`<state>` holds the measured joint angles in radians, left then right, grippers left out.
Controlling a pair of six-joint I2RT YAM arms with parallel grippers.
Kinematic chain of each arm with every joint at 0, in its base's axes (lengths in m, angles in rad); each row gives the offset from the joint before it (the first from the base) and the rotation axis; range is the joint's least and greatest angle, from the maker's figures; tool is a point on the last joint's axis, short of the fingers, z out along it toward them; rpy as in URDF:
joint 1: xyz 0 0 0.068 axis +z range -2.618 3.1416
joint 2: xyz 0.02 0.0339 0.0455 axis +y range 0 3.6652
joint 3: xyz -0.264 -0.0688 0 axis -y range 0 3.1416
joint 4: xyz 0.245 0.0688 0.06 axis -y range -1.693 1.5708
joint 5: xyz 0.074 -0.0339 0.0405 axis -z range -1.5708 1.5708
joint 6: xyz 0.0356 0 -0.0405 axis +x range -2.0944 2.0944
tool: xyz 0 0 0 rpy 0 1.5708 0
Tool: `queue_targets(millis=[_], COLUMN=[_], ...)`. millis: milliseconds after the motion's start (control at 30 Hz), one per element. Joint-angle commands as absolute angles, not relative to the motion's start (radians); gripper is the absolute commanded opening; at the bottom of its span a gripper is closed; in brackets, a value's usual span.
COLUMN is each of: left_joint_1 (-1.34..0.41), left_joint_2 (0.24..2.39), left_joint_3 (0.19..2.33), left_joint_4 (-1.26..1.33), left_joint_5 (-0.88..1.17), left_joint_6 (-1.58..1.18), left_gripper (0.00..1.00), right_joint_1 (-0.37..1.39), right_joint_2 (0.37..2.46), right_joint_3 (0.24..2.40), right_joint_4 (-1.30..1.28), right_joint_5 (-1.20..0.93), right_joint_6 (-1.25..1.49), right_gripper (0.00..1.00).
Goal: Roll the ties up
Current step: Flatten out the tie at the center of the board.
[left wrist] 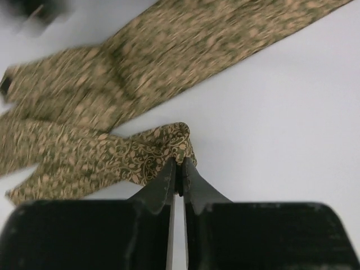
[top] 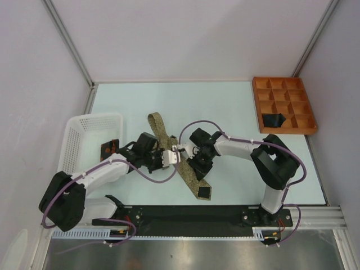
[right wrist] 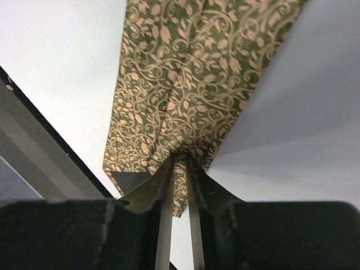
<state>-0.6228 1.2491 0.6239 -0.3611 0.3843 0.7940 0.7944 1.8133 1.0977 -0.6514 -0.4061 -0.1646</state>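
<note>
An olive-tan patterned tie (top: 194, 180) lies slantwise on the table's middle. Its wide tip with dark lining (top: 203, 193) points at the near edge, and its narrow end (top: 156, 121) points away. My left gripper (top: 169, 158) meets it from the left, and in the left wrist view it (left wrist: 179, 163) is shut on a bunched fold of the tie (left wrist: 163, 143). My right gripper (top: 190, 153) comes in from the right; in the right wrist view it (right wrist: 180, 162) is shut on a pinched fold of the tie (right wrist: 185, 95). A black tie (top: 274, 120) sits in the orange tray.
A white mesh basket (top: 84, 125) stands at the left, with a small dark and orange object (top: 109, 147) at its near right corner. The orange compartment tray (top: 283, 90) is at the far right. A black rail (top: 191, 214) runs along the near edge.
</note>
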Motion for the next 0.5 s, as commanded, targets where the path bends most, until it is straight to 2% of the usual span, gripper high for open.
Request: queue_targets(millis=[0, 100, 200, 300, 333, 433, 467], left_joint_1=[-0.459, -0.340, -0.240, -0.215, -0.215, -0.212, -0.209], left_joint_2=[1.157, 1.187, 1.297, 1.362, 1.370, 1.402, 1.414], left_joint_3=[0.744, 0.836, 0.958, 1.049, 1.078, 1.121, 1.129], left_joint_4=[-0.462, -0.459, -0.410, -0.371, -0.364, -0.339, -0.337], left_joint_5=[0.462, 0.471, 0.457, 0.465, 0.460, 0.427, 0.423], left_joint_6=[0.853, 0.867, 0.764, 0.690, 0.678, 0.635, 0.621], left_gripper=[0.07, 0.06, 0.07, 0.08, 0.08, 0.08, 0.08], right_joint_1=[0.703, 0.626, 0.519, 0.506, 0.526, 0.648, 0.678], right_joint_2=[1.859, 1.856, 1.838, 1.772, 1.763, 1.730, 1.729], right_joint_3=[0.996, 0.994, 1.069, 1.182, 1.204, 1.246, 1.243], right_joint_4=[-0.705, -0.742, -0.774, -0.824, -0.833, -0.770, -0.741], right_joint_5=[-0.112, -0.048, -0.029, -0.165, -0.222, -0.256, -0.244], right_joint_6=[-0.313, -0.395, -0.436, -0.378, -0.356, -0.261, -0.243], right_gripper=[0.19, 0.18, 0.19, 0.38, 0.49, 0.66, 0.68])
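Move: Pinched in the left fingers, about 1 cm above the board, is the tie's tail; the tie's far looped end lies some 19 cm ahead and 4 cm to the left, its folded corner about 11 cm ahead and 4 cm right. The black patch on the tie's wide end sits roughly 7 cm back and 3 cm right of the right hand, the folded corner about 15 cm ahead and 10 cm left of that hand. Lifting the tail it still pinches, the left hand sweeps some 16 cm forward, 12 cm up and a little left, towards the tie's looped end, turning about 25 degrees counter-clockwise. The right hand, nearly shut on the tie's wide part, comes free and slides low to the right and forward, about 13 cm over bare board, its fingers opening as it ends. ##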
